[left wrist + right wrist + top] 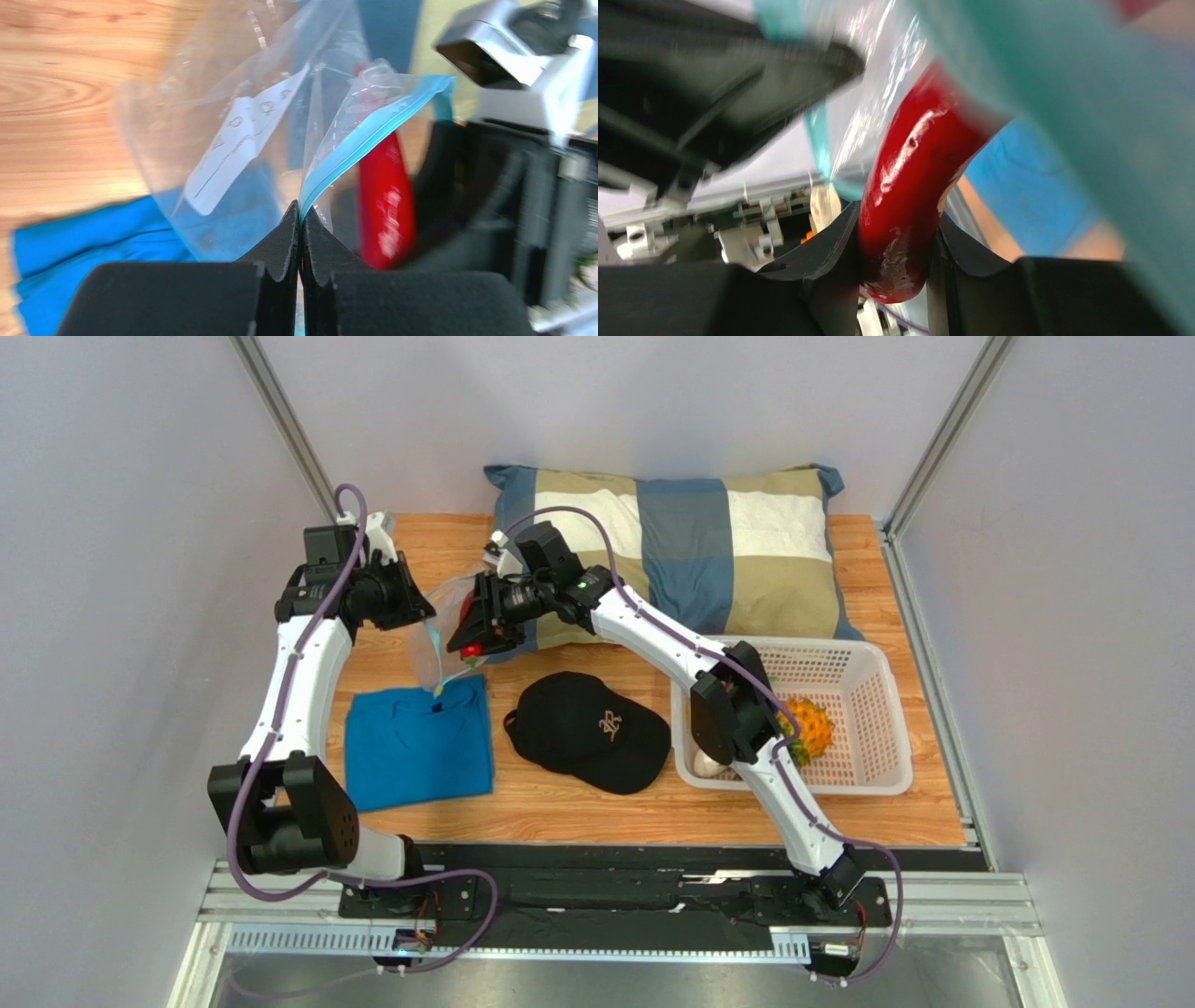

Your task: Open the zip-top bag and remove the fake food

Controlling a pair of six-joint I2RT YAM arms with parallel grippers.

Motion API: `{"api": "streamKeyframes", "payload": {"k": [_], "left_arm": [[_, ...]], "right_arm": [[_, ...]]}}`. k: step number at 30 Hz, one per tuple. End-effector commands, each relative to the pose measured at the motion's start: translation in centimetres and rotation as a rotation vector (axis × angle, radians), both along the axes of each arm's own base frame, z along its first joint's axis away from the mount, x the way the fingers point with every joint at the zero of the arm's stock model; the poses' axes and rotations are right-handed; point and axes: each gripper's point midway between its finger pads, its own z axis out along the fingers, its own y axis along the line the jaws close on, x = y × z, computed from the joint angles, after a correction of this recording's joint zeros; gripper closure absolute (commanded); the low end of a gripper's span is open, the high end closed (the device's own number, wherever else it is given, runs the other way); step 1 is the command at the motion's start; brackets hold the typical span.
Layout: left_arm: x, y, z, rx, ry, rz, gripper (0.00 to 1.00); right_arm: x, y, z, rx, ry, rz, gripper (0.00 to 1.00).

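Note:
The clear zip-top bag (438, 651) hangs above the blue shirt, between the two grippers. My left gripper (300, 224) is shut on the bag's teal zip strip (372, 133), and the film (231, 133) sags away to the left. Inside the bag's open mouth, my right gripper (896, 238) is shut on a red chili (913, 168) of the fake food. The chili (384, 203) also shows beside the strip in the left wrist view. From above, both grippers meet at the bag, left (421, 613) and right (477, 637). An orange pineapple (807, 728) and a cream-white piece (701, 760) lie in the basket.
A white basket (877, 756) stands at the right. A black cap (582, 731) lies in the middle, a folded blue shirt (418, 745) under the bag. A checked pillow (701, 546) fills the back of the wooden table.

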Motion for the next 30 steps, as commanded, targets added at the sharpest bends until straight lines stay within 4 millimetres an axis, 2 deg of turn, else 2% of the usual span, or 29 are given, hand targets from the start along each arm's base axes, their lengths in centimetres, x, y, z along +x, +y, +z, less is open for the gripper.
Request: {"api": "streamKeyframes", "payload": {"k": [1,4,5,6,9,10,12,14,15,16,17,18,19,20,21,22,24,25,27,28,29,30], "left_arm": [[0.4,2.7,3.0,0.190,-0.118,0.031,1.00],[0.9,3.3,3.4,0.201,-0.135,0.077,1.00],[1.3,3.4,3.6,0.195,-0.138,0.089,1.00],[1.5,3.4,3.7,0.178,-0.135,0.107,1.00],[2.3,4.0,3.8,0.173,-0.117,0.162,1.00],[2.5,4.6,3.8,0.179,-0.107,0.211,1.00],[3.0,5.5,4.3,0.191,-0.109,0.270,1.00],[3.5,6.7,4.9,0.210,-0.122,0.350,1.00],[3.8,7.0,5.1,0.215,-0.130,0.366,1.00],[4.0,7.6,5.3,0.234,-0.137,0.394,1.00],[4.6,8.0,5.5,0.238,-0.142,0.419,1.00],[4.9,8.4,5.6,0.248,-0.144,0.438,1.00],[5.2,9.2,5.5,0.275,-0.135,0.476,1.00],[6.0,9.7,5.1,0.292,-0.106,0.488,1.00],[6.4,10.1,4.8,0.310,-0.087,0.498,1.00],[7.4,10.8,4.4,0.337,-0.068,0.519,1.00],[7.7,11.9,3.4,0.391,-0.025,0.552,1.00],[8.2,12.3,2.2,0.409,0.002,0.559,1.00],[8.7,12.9,1.0,0.436,0.029,0.566,1.00],[9.4,12.9,-0.2,0.437,0.047,0.558,1.00],[9.8,12.7,-0.9,0.435,0.059,0.545,0.98],[10.3,12.3,-1.5,0.419,0.066,0.517,0.84]], "right_arm": [[-5.5,-2.1,6.2,0.093,-0.039,0.210,1.00],[-7.7,-2.9,7.7,0.108,-0.031,0.254,1.00],[-8.4,-3.2,6.9,0.093,-0.007,0.265,1.00],[-9.2,-3.6,8.0,0.106,-0.011,0.282,1.00],[-10.9,-4.3,8.6,0.095,-0.015,0.319,1.00],[-11.3,-5.2,9.0,0.061,-0.047,0.310,1.00],[-11.8,-6.3,9.9,0.032,-0.107,0.297,1.00],[-11.9,-8.4,10.6,-0.035,-0.173,0.248,1.00],[-11.3,-9.3,8.9,-0.113,-0.173,0.196,1.00],[-11.0,-10.7,8.6,-0.153,-0.174,0.164,1.00],[-11.2,-12.3,9.1,-0.172,-0.204,0.134,1.00],[-10.8,-13.6,8.6,-0.213,-0.208,0.094,1.00],[-9.5,-16.3,5.3,-0.342,-0.167,0.012,1.00],[-9.8,-18.2,6.1,-0.356,-0.190,-0.031,1.00],[-9.1,-19.8,5.2,-0.410,-0.197,-0.085,1.00],[-8.7,-22.4,2.6,-0.489,-0.140,-0.136,1.00],[-8.5,-26.1,2.4,-0.540,-0.166,-0.232,1.00],[-8.1,-28.7,0.6,-0.596,-0.128,-0.287,1.00],[-7.5,-32.3,-0.3,-0.668,-0.133,-0.382,1.00],[-6.6,-34.3,-0.9,-0.687,-0.118,-0.436,1.00],[-6.8,-35.6,-2.4,-0.717,-0.091,-0.448,1.00],[-6.5,-36.8,-3.1,-0.747,-0.095,-0.464,1.00]]}}
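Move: The right gripper, holding the red pepper still partly in the bag's mouth, is bound for the white basket, whose middle lies some 50 cm to its right, 13 cm back and 16 cm below. The zip-top bag's middle is about 6 cm left of it and 5 cm lower; the black cap sits 17 cm right, 16 cm back. The left gripper pinches the bag's rim; bare table lies roughly 10 cm to its left and 8 cm ahead, the blue shirt 19 cm behind and 4 cm left. Draw the right gripper back and up out of the bag's mouth, keeping its pinch on the red pepper, then swing it about 30 cm right, past the cap, sinking again to the basket's left end and tipping the fingers further down. Meanwhile carry the pinched bag left, then forward too, with the left gripper, turning it some 30 degrees counter-clockwise. ##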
